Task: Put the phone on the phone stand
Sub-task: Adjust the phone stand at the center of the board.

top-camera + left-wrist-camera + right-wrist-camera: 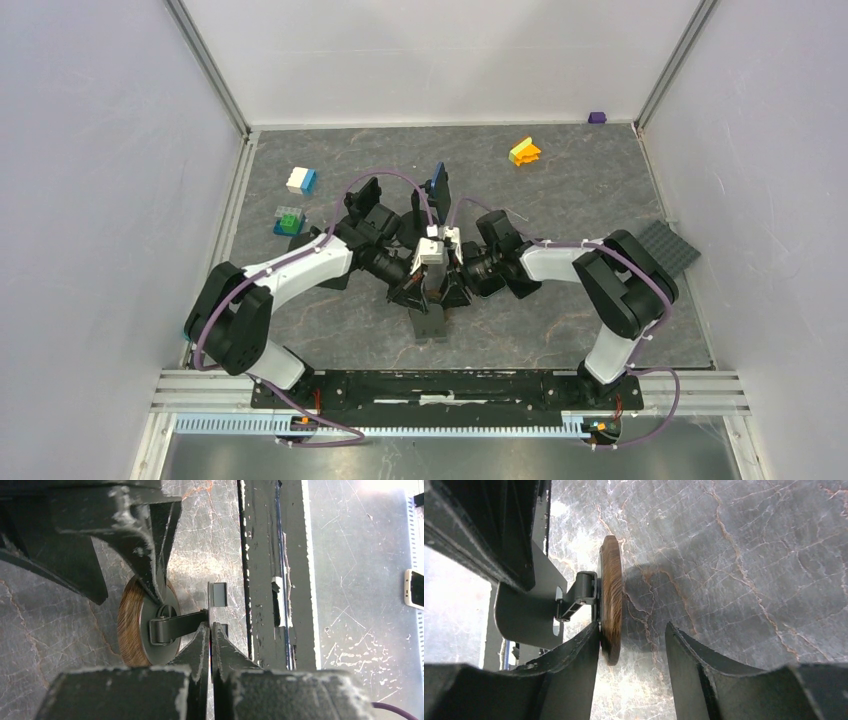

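Observation:
The phone stand (432, 322) sits between both arms at the table's middle. It has a round wooden base (129, 622), a black hinge arm (172, 626) and a thin grey plate (218, 594). My left gripper (211, 626) is shut on the edge of that plate. My right gripper (634, 630) is open and straddles the wooden base (612, 600). Its left finger (579, 650) touches the base's dark face, and its right finger stands apart. A dark slab with a blue edge (440, 185), apparently the phone, stands upright behind the grippers.
Toy blocks lie at the back: white-blue (301, 180), green (289, 220), yellow-orange (524, 152), and a small purple one (597, 117). A grey studded plate (668, 247) lies at the right edge. A black rail (272, 570) runs along the near edge, with a white-framed device (415, 587) beyond it.

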Controlling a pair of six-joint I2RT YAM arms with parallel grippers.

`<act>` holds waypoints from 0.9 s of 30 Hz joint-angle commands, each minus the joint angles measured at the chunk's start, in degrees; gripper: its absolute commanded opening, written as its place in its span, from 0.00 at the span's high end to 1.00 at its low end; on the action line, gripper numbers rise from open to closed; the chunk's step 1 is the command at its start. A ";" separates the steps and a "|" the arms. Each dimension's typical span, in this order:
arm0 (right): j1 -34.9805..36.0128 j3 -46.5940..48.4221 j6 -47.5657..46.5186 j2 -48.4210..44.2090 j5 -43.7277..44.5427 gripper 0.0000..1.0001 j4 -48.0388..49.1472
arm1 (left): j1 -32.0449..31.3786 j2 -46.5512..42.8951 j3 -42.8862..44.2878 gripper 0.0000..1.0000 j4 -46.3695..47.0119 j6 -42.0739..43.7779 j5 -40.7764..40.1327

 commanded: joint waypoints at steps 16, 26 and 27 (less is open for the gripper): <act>-0.38 0.05 4.47 3.38 -1.95 1.00 2.74 | -2.63 -3.89 -0.72 0.98 1.89 4.67 -2.91; -0.97 0.78 -0.77 6.24 6.01 1.00 -3.04 | -2.99 -9.87 -1.69 0.98 7.32 0.62 -4.61; -0.95 0.70 -1.20 6.46 6.74 1.00 -3.33 | -2.99 -10.37 -1.87 0.98 7.92 0.29 -4.81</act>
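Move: The phone stand's wooden base, turned up on edge, has its middle about 3 cm left of the right hand and 1 cm back, level in height; its near rim lies between the open fingers. The stand's plate is about 6 cm back of the right hand, 3 cm left. From the left hand the plate's middle is some 2 cm back, 2 cm right and 1 cm below; the base is about 4 cm ahead, 3 cm right. The nearest black phone lies roughly 11 cm right of the right hand, 1 cm ahead, 6 cm below. The wooden base's rim gets pinched by the right hand, which eases about 1.5 cm back and 1 cm up, tilting under 10 degrees as its fingers close from half open. Once shut on the rim, the right hand goes nearly 1 cm forward and slightly down; the left hand keeps its pinch on the plate's edge, barely shifts, and late on rolls about 10 degrees, roughly around its fingers' line. ##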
